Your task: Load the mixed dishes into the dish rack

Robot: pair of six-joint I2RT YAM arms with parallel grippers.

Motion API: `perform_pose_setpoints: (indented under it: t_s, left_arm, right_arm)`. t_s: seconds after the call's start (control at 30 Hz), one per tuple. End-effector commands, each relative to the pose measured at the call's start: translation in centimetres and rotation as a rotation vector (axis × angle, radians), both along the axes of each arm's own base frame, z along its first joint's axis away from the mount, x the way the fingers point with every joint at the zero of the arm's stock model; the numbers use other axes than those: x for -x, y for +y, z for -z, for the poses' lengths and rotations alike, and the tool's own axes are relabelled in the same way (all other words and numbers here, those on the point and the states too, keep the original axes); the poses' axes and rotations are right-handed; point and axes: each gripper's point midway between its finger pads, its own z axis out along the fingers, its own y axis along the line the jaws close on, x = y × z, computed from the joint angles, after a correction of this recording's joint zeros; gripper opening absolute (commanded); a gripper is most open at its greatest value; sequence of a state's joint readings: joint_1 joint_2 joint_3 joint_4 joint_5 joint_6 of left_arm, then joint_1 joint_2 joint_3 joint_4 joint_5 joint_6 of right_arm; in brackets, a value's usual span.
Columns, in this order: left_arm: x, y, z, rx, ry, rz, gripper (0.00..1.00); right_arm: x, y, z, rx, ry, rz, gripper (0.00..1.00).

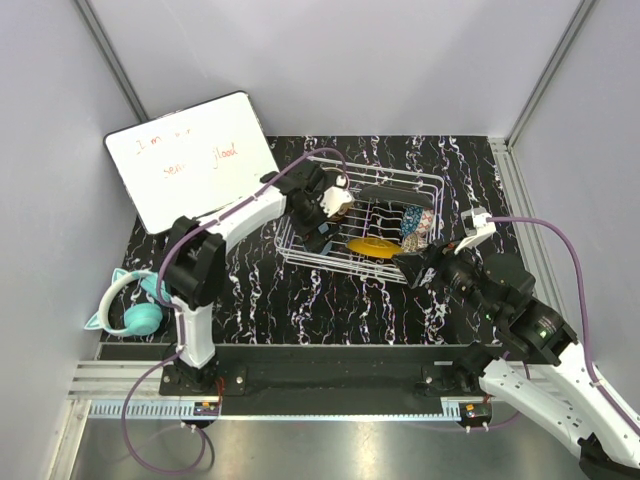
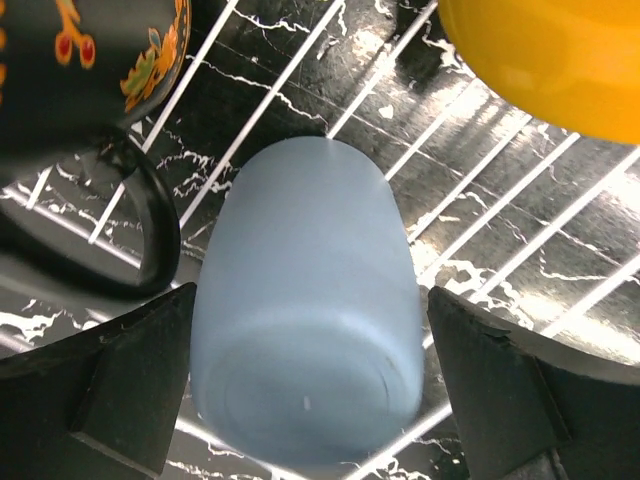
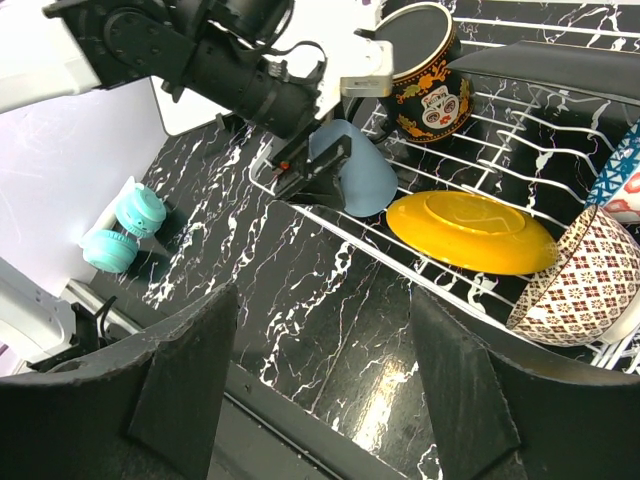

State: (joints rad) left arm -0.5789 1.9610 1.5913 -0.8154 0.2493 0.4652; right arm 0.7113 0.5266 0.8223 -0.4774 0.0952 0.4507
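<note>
The pale blue cup [image 2: 305, 340] stands upside down on the wires of the dish rack [image 1: 330, 262], at its front left. My left gripper [image 2: 310, 310] is open around it, with a gap showing at the right finger [image 2: 500, 390]. Beside the cup are the black-orange mug [image 2: 80, 60] and a yellow plate [image 3: 470, 232]. A patterned bowl [image 3: 575, 280] and a blue patterned dish [image 3: 620, 175] stand at the rack's right end. My right gripper [image 3: 322, 310] is open over the bare table in front of the rack, with nothing between its fingers.
Teal headphones [image 1: 135, 305] lie at the table's left edge. A white writing board [image 1: 190, 160] leans at the back left. The left arm [image 1: 240, 215] reaches across the table into the rack. Grey walls close in both sides.
</note>
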Motion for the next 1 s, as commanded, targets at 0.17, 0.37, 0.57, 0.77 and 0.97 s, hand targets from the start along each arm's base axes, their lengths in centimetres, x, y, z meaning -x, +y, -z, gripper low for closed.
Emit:
perform_pose_setpoints:
  t_s: [0.17, 0.37, 0.57, 0.77, 0.97]
  left_arm:
    - [0.7, 0.2, -8.3, 0.096, -0.153, -0.004, 0.99]
    - [1.6, 0.8, -13.3, 0.156, -0.236, -0.018, 0.99]
    - [3.4, 2.3, -17.1, 0.218, -0.305, -0.050, 0.99]
    - [4.7, 6.5, -17.7, 0.305, -0.308, -0.267, 0.99]
    - [5.8, 9.9, -18.7, 0.413, -0.441, -0.403, 0.99]
  right_arm:
    - [0.1, 0.1, -1.0, -0.023, -0.018, -0.006, 0.81]
    - [-0.5, -0.3, -0.3, 0.001, -0.004, 0.025, 0.85]
    - [-1.9, -0.4, 2.9, 0.091, 0.078, 0.083, 0.87]
    - [-3.0, -2.1, 4.7, 0.197, 0.170, 0.204, 1.00]
    - [-3.5, -4.1, 3.2, 0.188, 0.172, 0.327, 1.00]
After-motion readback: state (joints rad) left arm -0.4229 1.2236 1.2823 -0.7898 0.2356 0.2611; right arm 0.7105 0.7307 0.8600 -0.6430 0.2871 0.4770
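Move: The blue cup lies bottom-up and tilted in the rack, right between the left hand's already open fingers, its middle about 1 cm below the hand point. From that hand the black mug stands some 9 cm ahead and 4 cm to the right at the same height; the yellow bowl is roughly 13 cm to the right, 2 cm back and 1 cm lower. From the right hand, the cup lies about 16 cm ahead, 17 cm left and 20 cm below. Already opened around the blue cup, the left fingers stay wide as the hand draws up off it some 17 cm, easing back, then swings about 9 cm left, away from the cup and out past the rack's left side, tilting its fingertips towards the rack and turning counter-clockwise. Late on, the right hand sinks over 6 cm and edges forward, tipping down and opening fully, holding nothing. ##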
